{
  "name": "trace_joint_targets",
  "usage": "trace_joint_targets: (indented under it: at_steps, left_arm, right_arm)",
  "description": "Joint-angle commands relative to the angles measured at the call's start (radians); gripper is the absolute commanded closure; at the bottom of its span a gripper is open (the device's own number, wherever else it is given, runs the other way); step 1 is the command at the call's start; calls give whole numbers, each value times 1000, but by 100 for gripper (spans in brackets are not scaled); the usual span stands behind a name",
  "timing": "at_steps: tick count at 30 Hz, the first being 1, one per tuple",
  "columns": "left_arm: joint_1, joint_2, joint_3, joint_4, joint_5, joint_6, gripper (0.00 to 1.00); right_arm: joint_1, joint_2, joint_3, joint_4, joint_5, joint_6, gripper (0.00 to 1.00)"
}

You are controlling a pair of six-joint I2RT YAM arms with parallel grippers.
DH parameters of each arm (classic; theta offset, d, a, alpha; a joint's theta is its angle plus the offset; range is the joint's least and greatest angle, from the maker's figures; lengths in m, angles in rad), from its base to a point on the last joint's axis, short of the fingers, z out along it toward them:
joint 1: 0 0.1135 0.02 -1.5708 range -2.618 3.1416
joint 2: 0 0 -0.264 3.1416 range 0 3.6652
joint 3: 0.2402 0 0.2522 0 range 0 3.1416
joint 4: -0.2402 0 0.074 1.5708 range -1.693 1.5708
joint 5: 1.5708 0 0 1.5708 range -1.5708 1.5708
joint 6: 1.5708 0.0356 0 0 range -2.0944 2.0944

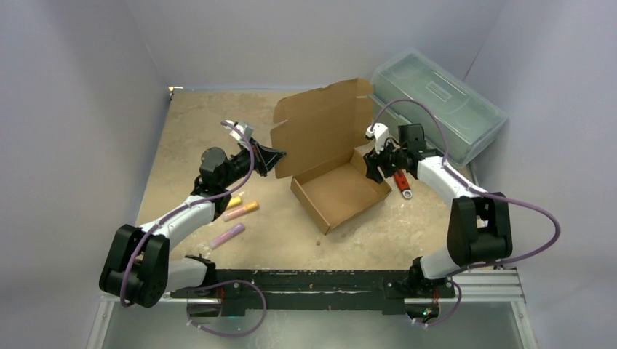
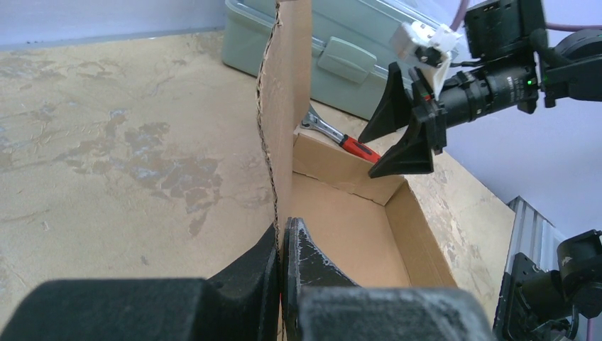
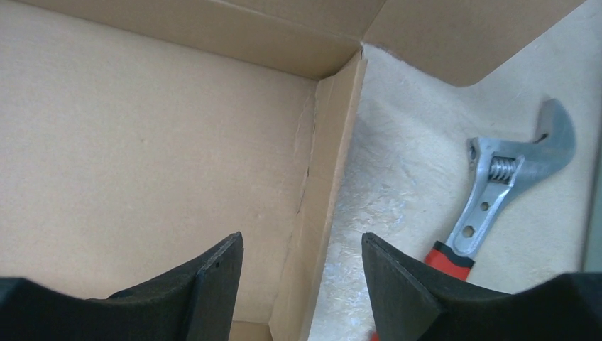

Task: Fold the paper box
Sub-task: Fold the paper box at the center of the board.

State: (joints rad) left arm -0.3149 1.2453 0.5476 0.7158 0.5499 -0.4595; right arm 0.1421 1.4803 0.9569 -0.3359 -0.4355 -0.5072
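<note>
The brown paper box [image 1: 338, 195] sits mid-table as a shallow tray with its lid panel [image 1: 324, 125] standing upright behind it. My left gripper [image 1: 279, 160] is shut on the left edge of that upright cardboard; in the left wrist view its fingertips [image 2: 284, 226] pinch the corrugated edge [image 2: 287, 92]. My right gripper [image 1: 372, 166] hangs open over the box's right wall. In the right wrist view the gripper [image 3: 302, 241] straddles that wall [image 3: 334, 142], one finger inside the tray, the other over the table, neither touching it.
A red-handled adjustable wrench [image 1: 402, 182] [image 3: 497, 192] lies just right of the box. A translucent grey-green toolbox [image 1: 436, 102] stands at the back right. Three markers, such as the orange one [image 1: 240, 211] and the pink one [image 1: 227, 234], lie near the left arm.
</note>
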Motion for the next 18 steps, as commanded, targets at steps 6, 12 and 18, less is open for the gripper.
trace_joint_targets:
  at_steps: [6,12,18]
  left_arm:
    - [-4,-7,34,38,11,17,100]
    - [-4,-7,34,40,16,12,100]
    - [-4,-6,34,44,18,8,100]
  right_arm:
    - [13,125,27,7,85,38,53]
    - [41,167,51,-10,95,51,100]
    - [39,119,24,61,136,106,100]
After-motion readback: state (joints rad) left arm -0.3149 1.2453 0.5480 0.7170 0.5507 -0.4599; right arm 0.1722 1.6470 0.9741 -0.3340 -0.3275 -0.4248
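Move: Just below the open right fingers, about 7 cm down and 2 cm ahead, is the middle of the paper box's right side wall. The box floor's middle is about 10 cm left and 3 cm back of this hand. The wrench lies 5 cm ahead and 5 cm right. The raised lid's middle stands about 15 cm left and 9 cm ahead, 5 cm higher. From the left hand, that wall is roughly 24 cm right, 5 cm ahead and 18 cm down. Dropping almost straight down about 6 cm, the right hand takes its open fingers astride the box's right side wall, tipping some 10 degrees further downward. They shut as it goes and pinch the wall's upper edge, one finger inside the box and one outside. The left hand stays still, keeping its pinch on the raised lid's left edge. ##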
